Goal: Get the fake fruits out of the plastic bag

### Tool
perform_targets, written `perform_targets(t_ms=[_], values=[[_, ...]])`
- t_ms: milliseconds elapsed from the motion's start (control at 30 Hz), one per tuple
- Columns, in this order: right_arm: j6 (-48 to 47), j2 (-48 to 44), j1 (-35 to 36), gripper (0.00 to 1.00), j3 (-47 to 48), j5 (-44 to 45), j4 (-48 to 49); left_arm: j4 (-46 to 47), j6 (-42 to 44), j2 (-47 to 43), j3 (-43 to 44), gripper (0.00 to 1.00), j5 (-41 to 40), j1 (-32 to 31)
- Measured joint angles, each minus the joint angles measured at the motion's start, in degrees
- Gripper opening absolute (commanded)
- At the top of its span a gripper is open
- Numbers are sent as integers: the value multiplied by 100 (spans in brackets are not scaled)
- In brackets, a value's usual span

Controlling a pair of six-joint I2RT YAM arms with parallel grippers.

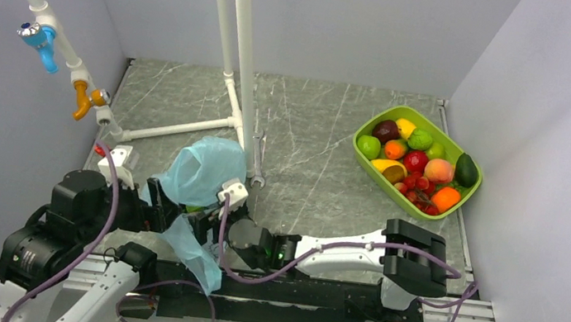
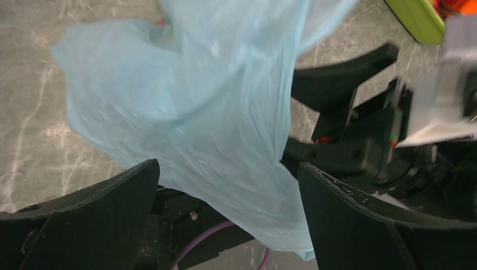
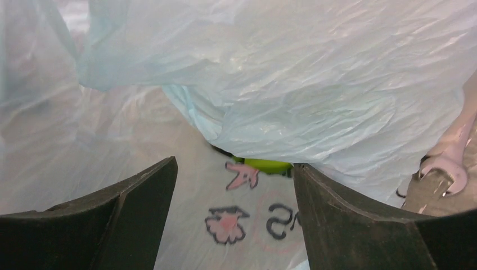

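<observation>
The light-blue plastic bag lies crumpled at the table's near edge between both arms, with a flap hanging over the edge. My left gripper is open, and bag film drapes loosely between its wide fingers. My right gripper is open inside the bag, over the printed film. One green fake fruit peeks from under a fold just ahead of its fingertips. Several more fake fruits sit in the lime-green tray.
A white pipe frame stands behind the bag, its foot bars running along the table. Blue and orange tap fittings hang at the left wall. A pale wrench-shaped thing shows at the right edge of the right wrist view. Walls close three sides.
</observation>
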Motion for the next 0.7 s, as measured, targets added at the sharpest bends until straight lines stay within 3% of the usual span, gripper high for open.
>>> perform_targets(t_ms=[67,100,233,467,600,700], values=[[140,17,-168,77,221,15,-125,26,-17,-13,-149,99,87,0],[199,35,-247,77,354,26,-179,63,-33,-15,-238,94,122,0],[313,136,-457,82,734,63,-247,142,-52,118,-656,59,225,0],[389,125,-570,83,675,323,-586,50,87,15,-691,16,-127,0],[739,-404,-1102,84,-114,612,-909,35,157,-409,-1060,3,-101,0],[953,-949,-1523,87,-643,739,-1191,24,216,-588,-1429,0,98,0]])
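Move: The bag's loose near rim hangs about 7 cm below the left hand, some 3 cm to its right and 1 cm ahead; the green fruit inside is about 11 cm ahead of that hand, 6 cm right and 19 cm down. From the right hand, the bag's right edge lies roughly 13 cm ahead, 9 cm right and 6 cm down, the green fruit about 9 cm ahead, 2 cm left and 12 cm below, and the wrench some 24 cm ahead, 13 cm right and 18 cm down. The bag's near rim gets pinched by the left hand, which sinks about 7 cm onto it, its wide-open fingers closing on the plastic. The right hand, kept open, comes out of the bag's mouth upward and forward, then sweeps right and forward while sinking again, ending some 11 cm farther out and as far right, beside the bag's right edge, turned about 25 degrees clockwise. ##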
